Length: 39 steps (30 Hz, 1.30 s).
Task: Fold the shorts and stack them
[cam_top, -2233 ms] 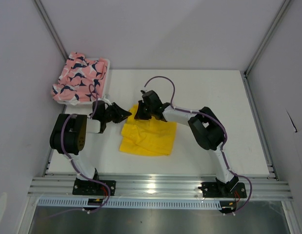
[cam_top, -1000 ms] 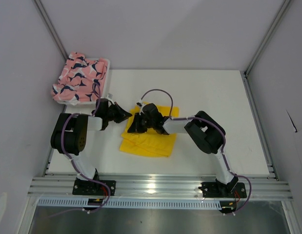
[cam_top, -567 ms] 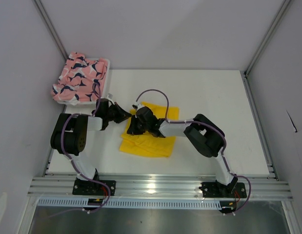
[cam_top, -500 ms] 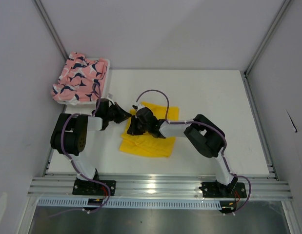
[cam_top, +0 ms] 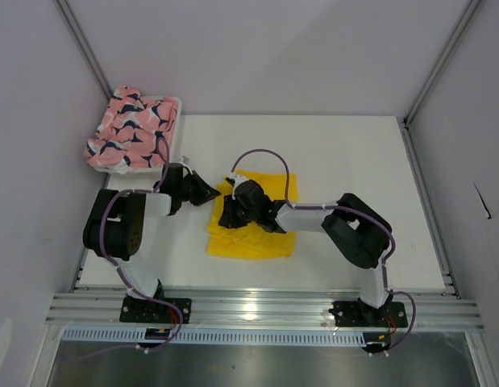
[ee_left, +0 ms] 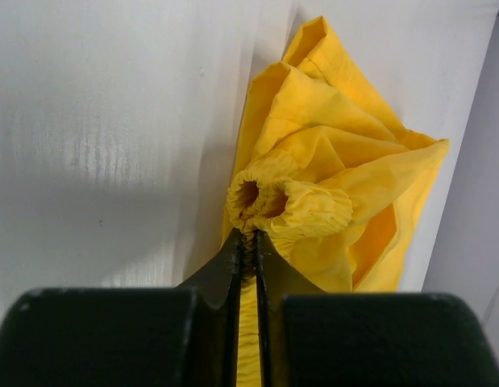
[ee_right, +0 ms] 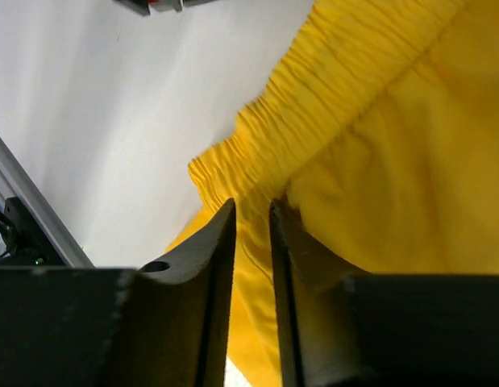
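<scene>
The yellow shorts [cam_top: 253, 242] lie as a rough rectangle on the white table [cam_top: 354, 161], in front of both arms. My left gripper [cam_top: 210, 194] is at their far left corner, and in the left wrist view it [ee_left: 251, 239] is shut on the bunched elastic waistband of the yellow shorts [ee_left: 330, 161]. My right gripper [cam_top: 227, 218] rests on the cloth's left part. In the right wrist view its jaws [ee_right: 251, 208] stand narrowly open, with yellow shorts [ee_right: 394, 145] cloth showing through the gap. The pink printed shorts [cam_top: 132, 129] lie heaped at the back left.
A white basket [cam_top: 177, 113] under the pink shorts sits at the table's back left corner. Grey walls close in on the left, back and right. A metal rail [cam_top: 265, 308] carries both arm bases along the near edge.
The right gripper moved a little nearer over the yellow shorts, which now lie flatter and squarer. Its jaws have parted. The left gripper stays at the waistband.
</scene>
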{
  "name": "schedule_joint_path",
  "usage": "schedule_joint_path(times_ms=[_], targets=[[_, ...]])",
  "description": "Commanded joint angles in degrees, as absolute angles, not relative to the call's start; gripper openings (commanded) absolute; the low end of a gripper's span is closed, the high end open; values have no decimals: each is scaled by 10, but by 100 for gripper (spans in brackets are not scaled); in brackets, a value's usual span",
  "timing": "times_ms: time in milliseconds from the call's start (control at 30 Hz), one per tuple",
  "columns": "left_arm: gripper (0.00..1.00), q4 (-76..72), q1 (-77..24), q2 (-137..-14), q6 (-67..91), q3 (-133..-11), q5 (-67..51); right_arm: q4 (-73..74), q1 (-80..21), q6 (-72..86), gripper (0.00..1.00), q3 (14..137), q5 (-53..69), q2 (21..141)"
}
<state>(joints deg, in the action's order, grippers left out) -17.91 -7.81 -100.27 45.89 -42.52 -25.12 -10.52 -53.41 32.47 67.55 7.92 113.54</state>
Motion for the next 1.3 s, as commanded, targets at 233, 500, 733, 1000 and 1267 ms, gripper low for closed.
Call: schedule_joint_path(times_ms=[233,500,733,1000,1267], targets=[[65,-103,-104,-955,416,-456,-194,-13,-468,282,61,617,62,961],[90,-8,-104,-866,384,-475,-150,62,-346,280,76,602,83,896],[92,35,-112,-782,369,-440,-141,63,-217,281,79,585,157,889],[91,-44,-184,-751,410,-388,-163,1,-126,292,80,588,284,962],[89,-142,-215,-830,457,-360,-191,-61,-117,306,78,625,336,1078]])
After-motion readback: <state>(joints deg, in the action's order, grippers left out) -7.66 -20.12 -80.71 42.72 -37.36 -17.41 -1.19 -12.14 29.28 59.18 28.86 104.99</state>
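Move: The left hand pinches the shorts' gathered waistband at their left side; the waistband strip's middle lies about 8 cm back, 3 cm right and 2 cm lower. The basket of pink cloth stands some 21 cm ahead and 27 cm left of that hand. From the right hand, the far part of the shorts' right edge is about 14 cm ahead, 24 cm right and 3 cm down; their near hem's middle lies roughly 12 cm back and 9 cm right. Letting go of the waistband, the left fingers spread wide as that hand lifts some 8 cm, then swings back and right over the shorts' left side and starts down again. The right hand, its fingers opening further, arcs up and over the shorts about 25 cm to the right and 13 cm forward, turning clockwise some 25 degrees, then sinks open towards the far part of their right edge. ##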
